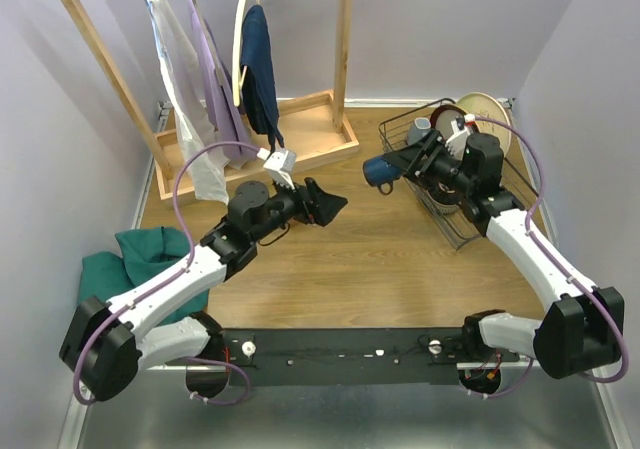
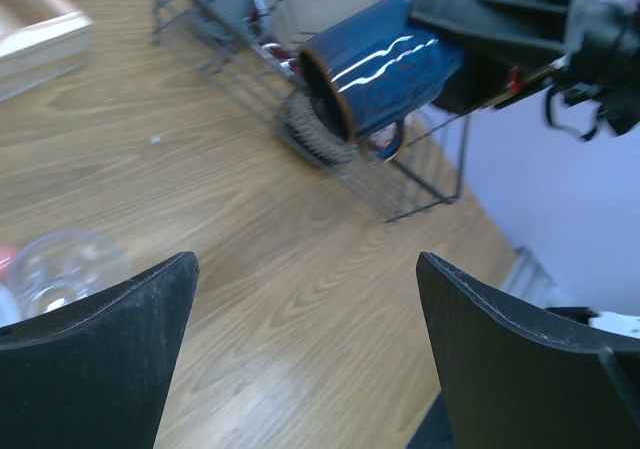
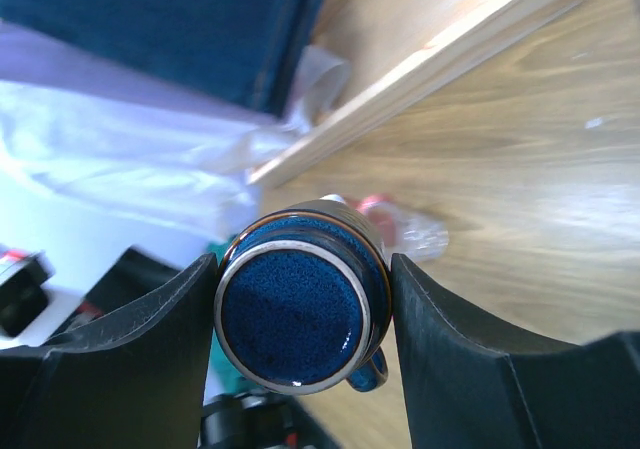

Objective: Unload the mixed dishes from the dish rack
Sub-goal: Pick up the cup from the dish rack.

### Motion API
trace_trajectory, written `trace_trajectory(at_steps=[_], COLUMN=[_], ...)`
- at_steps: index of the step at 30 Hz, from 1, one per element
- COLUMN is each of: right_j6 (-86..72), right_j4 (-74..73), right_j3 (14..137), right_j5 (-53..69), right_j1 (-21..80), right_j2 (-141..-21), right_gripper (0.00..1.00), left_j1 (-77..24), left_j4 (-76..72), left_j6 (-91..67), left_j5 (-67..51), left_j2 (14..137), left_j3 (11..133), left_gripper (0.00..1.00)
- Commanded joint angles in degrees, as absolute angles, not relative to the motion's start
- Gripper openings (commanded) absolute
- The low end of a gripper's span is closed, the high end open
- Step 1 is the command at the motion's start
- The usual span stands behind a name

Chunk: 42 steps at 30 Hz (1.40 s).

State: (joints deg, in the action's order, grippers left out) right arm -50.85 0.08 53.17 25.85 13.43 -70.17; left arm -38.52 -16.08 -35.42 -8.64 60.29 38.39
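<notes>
My right gripper (image 1: 392, 169) is shut on a dark blue mug (image 1: 377, 174), gripped across its body and held on its side in the air, just left of the dish rack (image 1: 398, 121). From the right wrist I look at the mug's base (image 3: 292, 314) between both fingers. The left wrist view has the mug (image 2: 375, 74) hanging in front of the rack (image 2: 420, 194). Still in the rack are a cream plate with a dark red rim (image 1: 487, 109), a grey mug (image 1: 421, 129) and a patterned bowl (image 2: 315, 134). My left gripper (image 1: 328, 207) is open and holds nothing, high over the table's middle.
A clear glass (image 2: 65, 269) stands on the table near my left gripper, and the right wrist camera sees it (image 3: 412, 232) beyond the mug. A wooden clothes rack (image 1: 300, 129) with hanging garments fills the back left. Green cloth (image 1: 145, 254) lies at the left edge.
</notes>
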Motion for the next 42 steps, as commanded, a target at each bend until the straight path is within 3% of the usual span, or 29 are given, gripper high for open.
trace_trajectory(at_steps=[1, 12, 21, 24, 25, 33, 36, 37, 39, 40, 42], right_j6=[-62.8, -72.4, -76.8, -77.5, -77.4, -77.8, -77.0, -76.2, -75.1, -73.5, -71.6], right_j4=[14.4, 27.0, 32.4, 33.1, 33.0, 33.0, 31.9, 30.9, 29.7, 27.8, 25.5], right_j3=[48.3, 40.0, 36.1, 35.4, 35.3, 33.0, 32.6, 32.6, 33.0, 33.2, 34.4], right_j5=[35.0, 40.5, 42.3, 42.4, 42.5, 42.0, 41.6, 41.6, 41.3, 41.1, 40.4], right_j1=[13.7, 13.7, 13.7, 13.7, 13.8, 13.7, 13.6, 13.6, 13.7, 13.7, 13.6], right_j2=[-66.6, -64.9, -64.9, -64.9, -64.8, -63.7, -63.0, -62.8, -62.3, -62.1, -61.4], right_gripper=[0.17, 0.17, 0.17, 0.17, 0.16, 0.18, 0.29, 0.39, 0.52, 0.63, 0.73], left_j1=[-40.2, -41.9, -43.4, -43.8, -43.8, -43.9, -43.9, -43.9, -43.9, -43.9, -43.9], left_j4=[-28.3, -39.4, -46.4, -51.0, -52.3, -54.6, -53.3, -52.8, -51.4, -50.6, -47.2], left_j6=[-40.2, -49.0, -54.0, -56.8, -57.6, -58.5, -57.6, -57.3, -56.3, -55.9, -54.2], left_j5=[-14.7, -18.4, -20.5, -20.7, -20.7, -19.7, -19.0, -18.8, -18.4, -18.2, -17.2], left_j2=[64.5, 73.7, 78.5, 80.0, 80.2, 79.7, 78.9, 78.7, 77.9, 77.4, 76.1], left_j3=[41.4, 43.7, 44.6, 43.9, 43.4, 41.6, 41.4, 41.3, 41.0, 40.8, 40.7], left_gripper=[0.99, 0.96, 0.83, 0.72, 0.6, 0.2, 0.08, 0.01, 0.0, 0.0, 0.0])
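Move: I still hold the blue cup in my right hand, its middle about 2 cm ahead, 3 cm left and just below. My open left gripper is some 15 cm to the right hand's left, 5 cm back and 4 cm lower. The rack's middle is about 15 cm right, 5 cm ahead, well below. From my left hand, the cup is about 12 cm right, 7 cm ahead, slightly above; the glass is 7 cm ahead, 6 cm left, the pink mug 8 cm ahead, 12 cm left, both far below. My left hand reaches right about 9 cm and up 5 to the cup's mouth, turning clockwise with its left side dipping, then eases slightly back as its fingers shut, pinching the rim with one finger inside. Meanwhile my right hand keeps its grip on the bottom end and draws the cup back some 7 cm and a little left, its left side rolling up. ##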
